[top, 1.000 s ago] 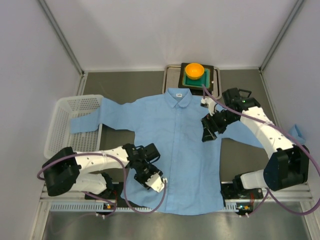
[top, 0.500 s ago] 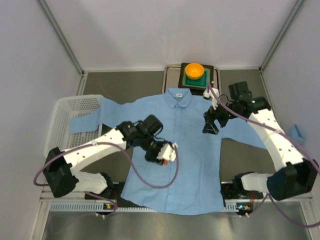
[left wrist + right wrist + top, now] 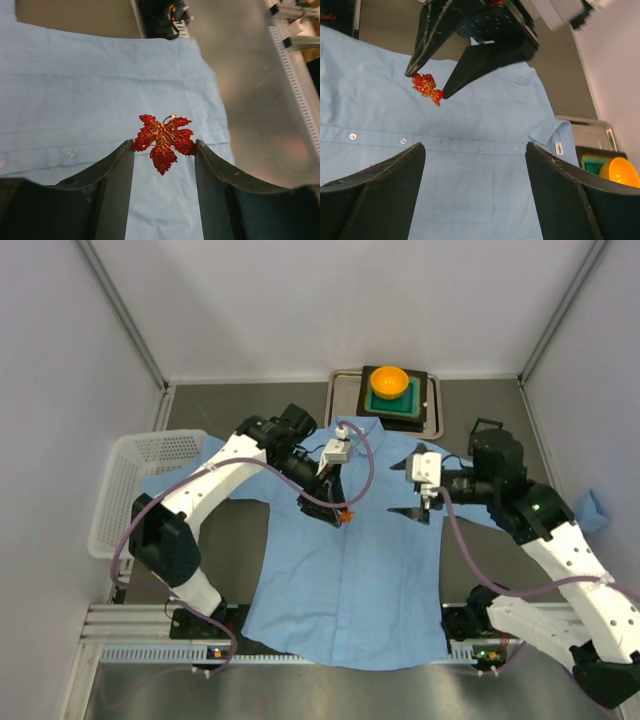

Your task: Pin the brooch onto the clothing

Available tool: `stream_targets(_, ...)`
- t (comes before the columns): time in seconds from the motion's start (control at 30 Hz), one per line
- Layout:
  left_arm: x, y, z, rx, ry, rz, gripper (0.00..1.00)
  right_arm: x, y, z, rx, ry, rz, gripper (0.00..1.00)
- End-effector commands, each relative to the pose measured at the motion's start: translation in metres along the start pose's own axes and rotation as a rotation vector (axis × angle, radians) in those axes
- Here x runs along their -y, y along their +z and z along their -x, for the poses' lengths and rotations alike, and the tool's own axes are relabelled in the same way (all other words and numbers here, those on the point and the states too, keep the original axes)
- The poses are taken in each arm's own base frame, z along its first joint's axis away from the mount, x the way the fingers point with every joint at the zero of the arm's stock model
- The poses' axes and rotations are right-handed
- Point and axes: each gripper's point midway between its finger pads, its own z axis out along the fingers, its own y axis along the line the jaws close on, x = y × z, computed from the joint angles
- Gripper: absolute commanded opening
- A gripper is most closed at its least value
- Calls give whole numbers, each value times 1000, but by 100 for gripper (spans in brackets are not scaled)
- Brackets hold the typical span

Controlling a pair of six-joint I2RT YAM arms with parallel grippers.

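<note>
The clothing is a light blue button-up shirt lying flat and face up, collar toward the far side. The brooch is a small glittery red leaf. My left gripper is shut on it and holds it well above the shirt's chest beside the button placket. In the left wrist view the brooch sits pinched between both fingertips, with its wire pin showing behind it. My right gripper hovers open over the other side of the chest. In the right wrist view its fingers stand wide apart, facing the brooch.
A white basket stands at the left, under one sleeve. An orange bowl rests on a green block on a metal tray behind the collar. A blue cloth lies at the right wall. The collar label shows.
My left arm has swung from the shirt's hem up to the chest, carrying the brooch. My right gripper has turned and come in over the right chest, facing the left one.
</note>
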Motion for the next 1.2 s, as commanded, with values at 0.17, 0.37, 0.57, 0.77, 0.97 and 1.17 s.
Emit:
stream_targets(0.17, 30, -11, 32, 164, -196, -220, 39, -29, 43, 15, 67, -285, 188, 50)
stream_targets(0.37, 27, -14, 32, 200, -245, -229, 37, -46, 61, 12, 61, -299, 250, 42)
stream_targets(0.57, 31, -15, 32, 203, -254, -232, 37, -42, 70, 8, 42, -302, 236, 40)
stream_targets(0.77, 29, -14, 31, 202, -260, -233, 37, -39, 78, 7, 33, -298, 227, 42)
stream_targets(0.97, 28, -13, 30, 199, -278, -237, 37, -37, 83, 9, 36, -301, 214, 39)
stream_targets(1.17, 25, -12, 28, 190, -298, -235, 37, -37, 87, 14, 45, -329, 206, 34)
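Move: The brooch, gripped in the left fingertips, hangs about 10 cm to the right hand's left, some 3 cm back and 7 cm lower. Below it runs the shirt's button strip, roughly 28 cm under the right hand, 10 cm to its left and level fore and aft; the collar is some 27 cm ahead, 7 cm left and 28 cm below. For the left hand, the brooch is right at its finger pads. Right hand reaches some 8 cm left and 4 cm down towards the brooch the left keeps pinching, fingers half-closing. ##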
